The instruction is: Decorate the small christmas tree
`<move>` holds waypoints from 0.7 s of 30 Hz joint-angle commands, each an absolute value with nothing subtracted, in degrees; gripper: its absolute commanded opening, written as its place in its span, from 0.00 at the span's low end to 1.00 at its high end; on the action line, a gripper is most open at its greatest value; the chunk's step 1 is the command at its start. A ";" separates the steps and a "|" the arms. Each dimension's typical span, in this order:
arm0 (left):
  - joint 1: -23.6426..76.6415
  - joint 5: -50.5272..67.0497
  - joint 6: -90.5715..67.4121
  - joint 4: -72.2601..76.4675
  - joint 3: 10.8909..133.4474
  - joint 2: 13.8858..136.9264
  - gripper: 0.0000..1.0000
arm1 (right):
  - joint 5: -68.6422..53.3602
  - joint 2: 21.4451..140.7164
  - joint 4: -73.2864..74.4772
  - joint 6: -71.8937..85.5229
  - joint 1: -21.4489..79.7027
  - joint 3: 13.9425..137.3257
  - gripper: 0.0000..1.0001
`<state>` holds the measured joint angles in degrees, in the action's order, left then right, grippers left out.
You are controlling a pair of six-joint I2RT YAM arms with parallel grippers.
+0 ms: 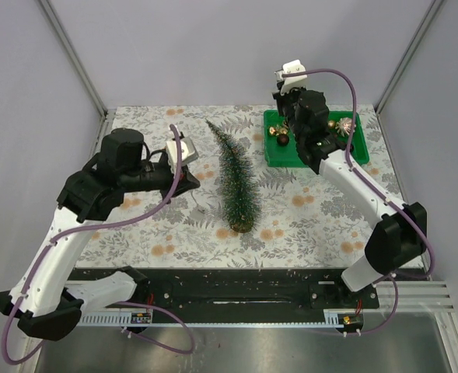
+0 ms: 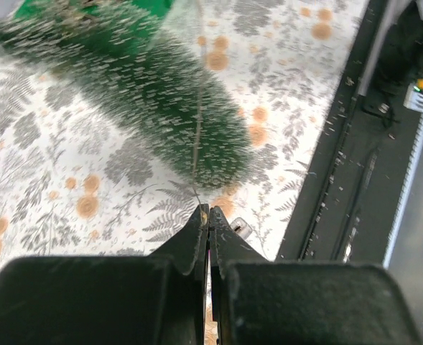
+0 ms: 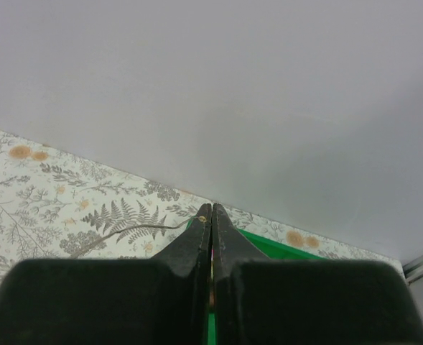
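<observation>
The small christmas tree (image 1: 235, 180) is in the middle of the table, its tip toward the far left and its brown base toward the near edge. I cannot tell whether it stands or lies. In the left wrist view the tree (image 2: 146, 93) fills the upper left. My left gripper (image 1: 191, 177) is just left of the tree, shut on a thin thread (image 2: 196, 129) that runs straight across the bristles. My right gripper (image 1: 281, 97) is raised over the far left corner of the green tray (image 1: 275, 158), shut (image 3: 212, 208) on a thin thread (image 3: 125, 233) that trails off to the left.
The green tray holds several small ornaments (image 1: 333, 126), some gold. A small silver piece (image 2: 240, 228) lies on the fern-patterned cloth by my left fingertips. The black base rail (image 1: 236, 284) runs along the near edge. Grey walls close in the back and sides.
</observation>
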<state>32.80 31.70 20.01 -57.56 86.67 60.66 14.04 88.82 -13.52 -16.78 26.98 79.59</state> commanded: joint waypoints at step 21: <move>16.52 33.83 12.92 -39.12 58.02 62.40 0.00 | 16.26 103.36 -5.98 -17.32 24.79 88.60 0.00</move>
<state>16.71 33.12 12.99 -45.74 61.78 62.78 14.15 104.18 -5.89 -19.70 26.44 90.28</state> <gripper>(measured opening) 0.016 0.017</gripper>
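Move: The string is already pinched by both hands. For the left hand the tree's middle is about 11 cm ahead, 6 cm to the right and 18 cm below; the small clear tube on the string dangles roughly 9 cm straight under these fingers. From the right hand the tree's middle is some 19 cm back, 12 cm to the left and 20 cm lower, while the green tray's middle lies about 8 cm ahead, 14 cm right and 35 cm down. The string stays in both shut grippers as its ends are carried to new places. The left hand first swings forward and left, about 8 cm, turning roughly 20 degrees counter-clockwise, then drops some 14 cm beside the tree's left side while rolling. The right hand pushes forward about 5 cm and, after barely rising, sinks 8 cm over the tray's left end, its fingers tipping down slightly. ##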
